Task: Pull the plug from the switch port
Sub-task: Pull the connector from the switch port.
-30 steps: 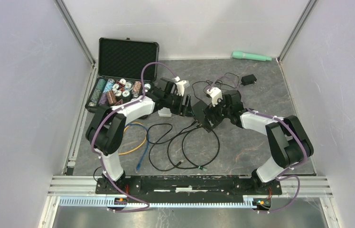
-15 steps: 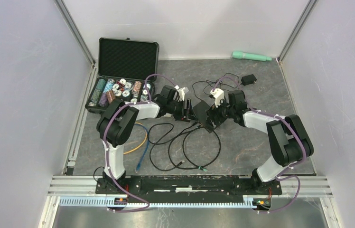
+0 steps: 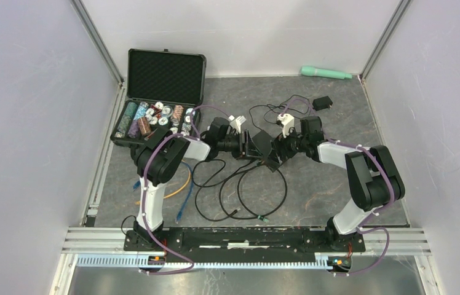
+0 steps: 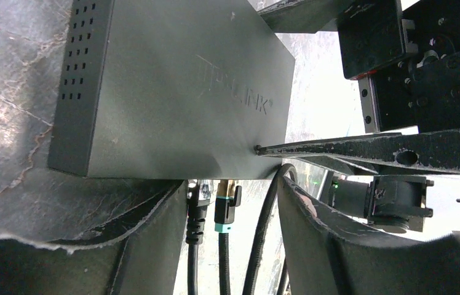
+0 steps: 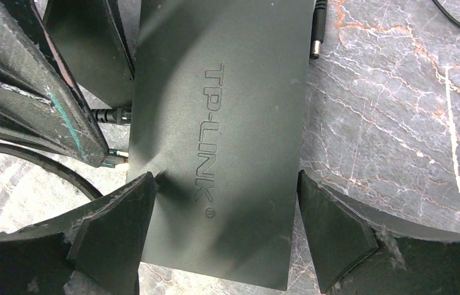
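Observation:
The switch (image 3: 259,142) is a flat dark grey box marked TP-LINK (image 5: 240,92), lying mid-table between both arms. Two plugs sit in its port edge: a black plug (image 4: 195,203) and a teal-banded plug (image 4: 226,209). My left gripper (image 4: 230,184) is open around both plugs. Its left finger lies close beside the black one, and there is a gap on the right, where another black cable (image 4: 267,215) runs. My right gripper (image 5: 224,178) is open and straddles the switch body. Its left fingertip (image 5: 144,184) rests on the top face.
An open black case of poker chips (image 3: 160,117) stands at the back left. Loose black cables (image 3: 240,190) and an orange and blue cable (image 3: 175,184) lie in front. A power adapter (image 3: 322,102) and a teal cylinder (image 3: 326,73) lie at the back right.
My left arm has swung right, bringing its gripper up to the switch's port edge with the jaws narrowing. The right gripper has shifted slightly over the switch.

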Available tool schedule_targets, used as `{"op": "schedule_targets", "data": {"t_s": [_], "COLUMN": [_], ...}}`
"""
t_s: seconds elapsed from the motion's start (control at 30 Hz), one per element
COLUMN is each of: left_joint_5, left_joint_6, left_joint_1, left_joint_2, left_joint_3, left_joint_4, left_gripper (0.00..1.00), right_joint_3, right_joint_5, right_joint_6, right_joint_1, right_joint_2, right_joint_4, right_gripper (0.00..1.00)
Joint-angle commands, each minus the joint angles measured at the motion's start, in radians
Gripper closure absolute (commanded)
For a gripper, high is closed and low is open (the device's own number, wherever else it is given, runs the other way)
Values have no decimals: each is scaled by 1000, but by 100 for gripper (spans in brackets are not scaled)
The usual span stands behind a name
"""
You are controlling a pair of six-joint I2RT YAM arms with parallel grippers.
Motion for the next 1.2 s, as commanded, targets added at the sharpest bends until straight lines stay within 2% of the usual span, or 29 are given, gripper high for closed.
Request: {"op": "schedule_targets", "data": {"t_s": [0.0,0.27,0.47,0.67,0.77,0.83,0.93,1.0,1.17], "left_joint_5": [-17,-30,-43,6,14,20,36,37,56], "left_joint_6": [-75,-170,-212,-246,-244,-243,-239,-228,-221], "left_joint_1": [-21,-15,-6,16,32,37,39,41,52], "left_joint_2": [55,87,106,137,146,147,146,145,153], "left_joint_3": [-60,-116,-131,-152,-161,-163,-165,-165,-169], "left_joint_4": [69,246,326,451,461,465,490,488,493], "left_gripper": [37,46,47,58,62,62,54,53,60], "right_joint_3": [-7,-8,-8,-4,-3,0,3,2,5], "right_joint_5": [13,0,-5,-5,-5,-5,-3,-3,-2], "right_joint_6": [-16,-14,-16,-19,-19,-19,-21,-23,-27], "right_joint_1": [-13,-15,-17,-18,-21,-21,-21,-23,-24], "right_joint_2": [24,31,38,46,50,55,58,57,60], "right_joint_4": [-19,-19,-22,-28,-30,-33,-38,-38,-43], "right_gripper": [10,11,11,11,12,12,12,12,12]}}
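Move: The ridged black plug in the switch's port side is about 1 cm ahead of the left hand point and 1 cm below, near one finger. Its teal-banded neighbour sits some 1 cm to the right of the hand and level with it fore and aft. The switch's middle is roughly 4 cm ahead and 4 cm right. From the right hand, already straddling the switch, the ridged plug lies about 3 cm back and 7 cm left. The two neighbouring plugs are straddled by the left fingers, which narrow their gap by about a third, then ease slightly. The left hand sinks about 1 cm, comes partly back up and shifts slightly left, while its downward-slanting fingers level out by some 10 degrees, against the port face. The right hand stays put, keeping the switch between its wide-set fingers. ##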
